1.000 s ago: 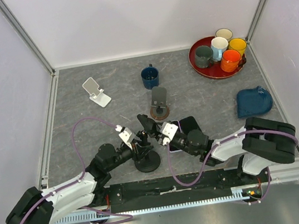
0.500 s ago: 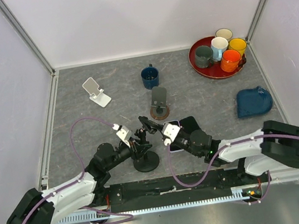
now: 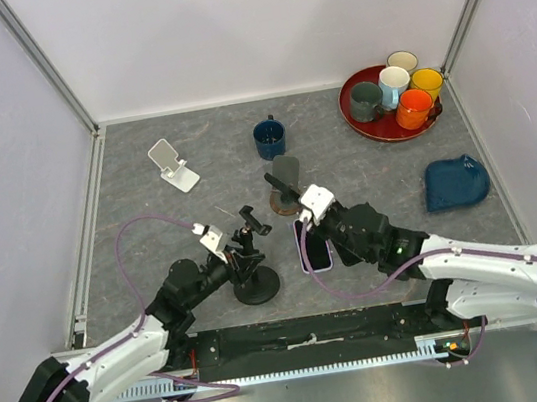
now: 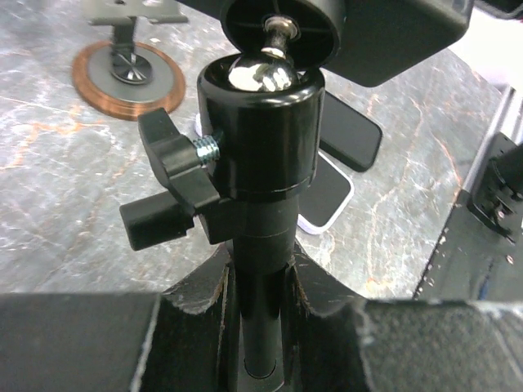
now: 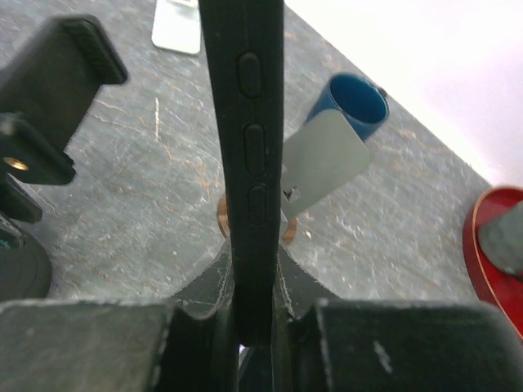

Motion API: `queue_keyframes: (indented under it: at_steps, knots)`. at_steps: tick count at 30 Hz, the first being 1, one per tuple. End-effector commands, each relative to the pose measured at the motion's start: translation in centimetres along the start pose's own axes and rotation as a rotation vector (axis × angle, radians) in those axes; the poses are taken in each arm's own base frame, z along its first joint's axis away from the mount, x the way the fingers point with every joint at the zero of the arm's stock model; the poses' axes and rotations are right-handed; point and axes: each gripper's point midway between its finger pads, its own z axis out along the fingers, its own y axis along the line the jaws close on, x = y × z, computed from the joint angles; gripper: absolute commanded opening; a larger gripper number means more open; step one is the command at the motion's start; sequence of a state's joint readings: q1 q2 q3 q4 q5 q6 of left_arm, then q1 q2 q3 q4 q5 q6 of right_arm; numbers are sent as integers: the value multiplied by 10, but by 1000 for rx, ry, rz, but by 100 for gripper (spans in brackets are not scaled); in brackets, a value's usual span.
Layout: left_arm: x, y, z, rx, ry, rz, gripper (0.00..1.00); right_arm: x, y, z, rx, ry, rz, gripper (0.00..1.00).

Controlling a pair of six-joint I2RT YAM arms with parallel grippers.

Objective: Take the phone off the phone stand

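Observation:
The black phone stand [image 3: 258,285] is upright near the table's front, its empty clamp head [image 3: 249,219] on a ball joint [image 4: 260,122]. My left gripper [image 3: 237,258] is shut on the stand's post [image 4: 260,269]. The black phone [image 3: 279,183] is clear of the stand, up and to its right. In the right wrist view the phone [image 5: 249,122] is edge-on, side buttons showing, with my right gripper [image 5: 255,318] shut on its lower end. The bare clamp [image 5: 57,90] shows at left in that view.
A lilac-cased phone [image 3: 314,250] lies flat beneath the right arm. A grey stand on a copper base [image 3: 289,166] is just behind the held phone. Further back are a blue mug [image 3: 269,138] and a white folding stand [image 3: 173,165]. A red tray [image 3: 351,113] of cups and a blue cloth [image 3: 456,183] lie at right.
My right gripper closed on the phone and carried it out of the stand's clamp, to the right and away from me. The left gripper kept its hold on the post.

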State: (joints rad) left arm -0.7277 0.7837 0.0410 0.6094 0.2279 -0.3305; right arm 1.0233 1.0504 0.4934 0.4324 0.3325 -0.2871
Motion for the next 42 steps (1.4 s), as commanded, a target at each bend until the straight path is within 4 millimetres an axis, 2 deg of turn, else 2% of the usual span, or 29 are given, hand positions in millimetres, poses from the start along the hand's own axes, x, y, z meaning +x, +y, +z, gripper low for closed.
queue_keyframes:
  at_steps: [1,2,3,4,5,6,7,8,9,10,11,17,24,28,35,42]
  knots:
    - [-34,17,-5,-111,-153,45,2,-12,-31,-16,106,174,81,0]
    - [-38,19,-8,-124,-174,53,2,-22,-38,-18,126,190,100,0]
    - [-40,23,-10,-147,-188,55,2,-18,-41,-20,147,233,127,0]
    - [-40,25,-11,-159,-192,55,2,-3,-40,-28,143,323,117,0]
    - [-39,27,-13,-170,-197,58,2,-12,-48,-29,164,337,139,0]
    - [-44,32,-15,-197,-218,64,2,-6,-46,-30,178,383,176,0]
    - [-40,36,-17,-219,-207,63,2,7,-47,-39,180,468,163,0]
    - [-42,38,-18,-231,-215,69,2,2,-55,-39,201,492,180,0]
    - [-48,39,-20,-248,-241,67,2,13,-54,-39,211,558,177,0]
    - [-40,45,-23,-267,-228,65,2,26,-57,-48,226,643,162,0]
    - [-39,46,-24,-274,-231,64,2,26,-62,-48,246,670,166,0]
    - [-36,54,-30,-321,-244,50,2,82,-85,-63,358,951,125,0]
    - [-44,50,-31,-308,-268,50,2,128,-105,-72,426,1141,119,0]
    - [-45,50,-32,-305,-272,47,2,158,-123,-87,496,1258,93,0]
    - [-46,49,-33,-307,-278,45,2,188,-129,-100,557,1369,41,0]
    - [-46,52,-34,-319,-282,38,2,213,-117,-102,514,1444,30,4]
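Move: About 22 cm to the right hand's right, 2 cm ahead and some 18 cm below lies the bare table patch the freed phone is going to. Just short of it rests the black phone, roughly 12 cm right and 3 cm back of the hand; the purple-rimmed phone is 4 cm right, 4 cm back; the blue tray sits 39 cm right, 6 cm ahead. From the left hand, that patch is some 32 cm right and 11 cm ahead. Swinging the already freed phone away from its stand, the right hand rises slightly, then sweeps about 21 cm right and down over the black phone's side of the table, ending some 14 cm lower. Its fingers tip from near level to steeply down, turning clockwise, grip kept. The left hand, still gripping the stand's pole, draws it left, with some forward and upward travel, turning about 20 degrees counter-clockwise. ##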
